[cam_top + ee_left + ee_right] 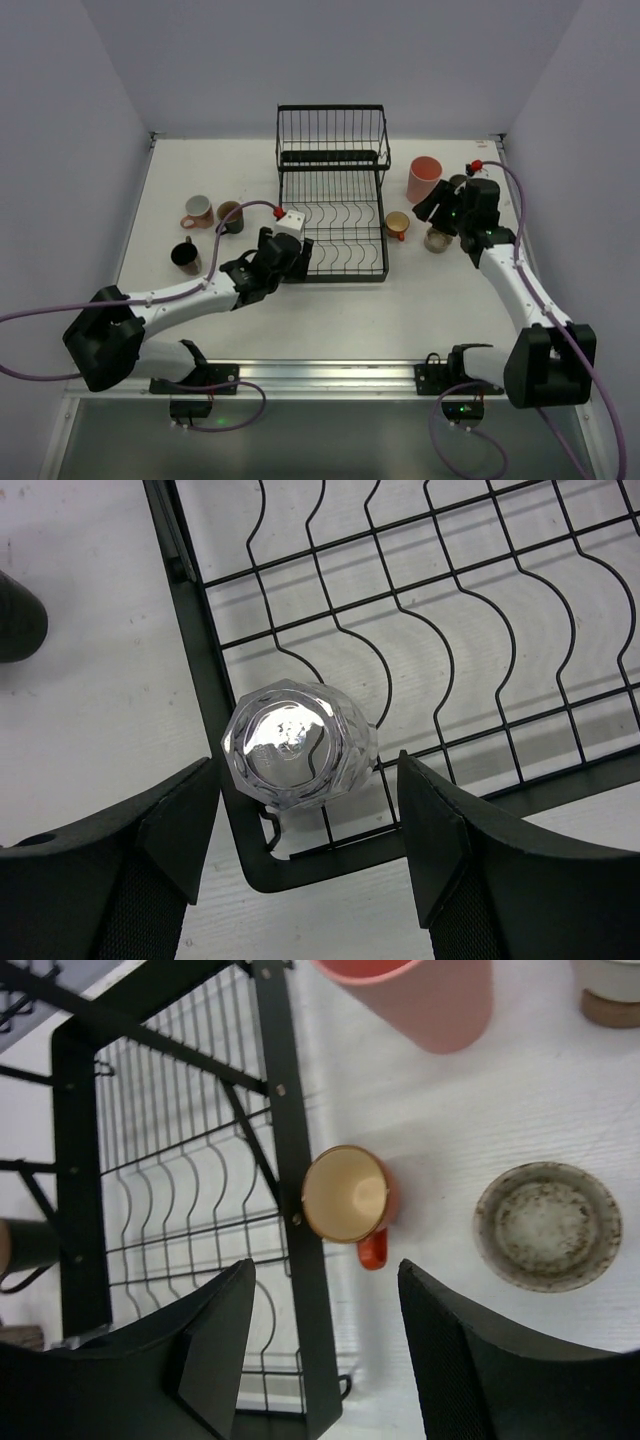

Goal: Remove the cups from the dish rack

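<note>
The black wire dish rack [330, 150] stands at the table's middle. A clear glass [298, 745] sits in the front left corner of its lower tray [205, 680]. My left gripper [308, 768] is open, its fingers [170, 820] flanking the glass's near side without touching it. That gripper [298, 258] hides the glass from above. To the right of the rack [290, 1110], my right gripper [325, 1270] is open and holds nothing. It hovers [436, 212] over an orange-red cup [347, 1193] that stands upright against the rack's frame.
A beige-grey cup [547, 1225] and a tall pink tumbler [423, 179] stand on the table right of the rack. On the left stand a pink mug [197, 211], a brown cup [230, 216] and a black cup [186, 256]. White walls close in both sides.
</note>
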Action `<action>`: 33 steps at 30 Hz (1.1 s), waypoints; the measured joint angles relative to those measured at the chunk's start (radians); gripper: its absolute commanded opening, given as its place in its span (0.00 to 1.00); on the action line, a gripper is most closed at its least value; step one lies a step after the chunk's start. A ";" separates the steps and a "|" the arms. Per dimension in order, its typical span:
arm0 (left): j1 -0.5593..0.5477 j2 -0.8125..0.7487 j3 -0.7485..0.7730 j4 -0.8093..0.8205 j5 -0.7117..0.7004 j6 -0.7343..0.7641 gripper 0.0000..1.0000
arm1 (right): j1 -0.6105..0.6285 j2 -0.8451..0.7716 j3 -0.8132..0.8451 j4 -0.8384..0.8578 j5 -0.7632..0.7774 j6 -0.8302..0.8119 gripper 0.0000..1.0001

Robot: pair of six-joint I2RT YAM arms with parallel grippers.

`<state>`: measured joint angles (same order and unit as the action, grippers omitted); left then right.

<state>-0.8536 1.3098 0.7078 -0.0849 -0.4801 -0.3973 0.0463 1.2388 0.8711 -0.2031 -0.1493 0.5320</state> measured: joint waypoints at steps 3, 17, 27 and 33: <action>0.000 0.005 0.005 0.001 -0.026 0.010 0.78 | 0.025 -0.071 -0.048 0.011 -0.040 0.010 0.63; 0.000 0.084 0.043 0.064 -0.059 0.051 0.62 | 0.190 -0.274 -0.102 0.016 -0.083 0.038 0.63; 0.000 0.116 0.060 0.100 -0.055 0.066 0.34 | 0.196 -0.359 -0.102 -0.009 -0.135 0.044 0.64; 0.000 0.113 0.061 0.111 -0.044 0.068 0.25 | 0.196 -0.386 -0.107 -0.014 -0.179 0.056 0.64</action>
<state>-0.8536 1.4223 0.7685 0.0257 -0.5240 -0.3290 0.2424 0.8528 0.7643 -0.2169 -0.3279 0.5884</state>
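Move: The clear glass cup in the rack's front-left corner lies about 3 cm ahead of my left hand, 1 cm to its right and 2 cm lower. The brown mug on the table is some 14 cm ahead and 17 cm left. From my right hand, the glass cup is roughly 43 cm left, 3 cm back and 12 cm down; the small orange mug is 7 cm ahead and 9 cm left, the grey cup 3 cm ahead and 4 cm right, both about 12 cm lower. I ease my left hand about 3 cm forward and a little right around the glass cup, nearly level, then close the fingers until they pinch its sides and stop there. Meanwhile I bring my empty right hand about 15 cm left, back and up, away from the grey cup and towards the glass cup, turning it counter-clockwise and tipping its open fingers up. ##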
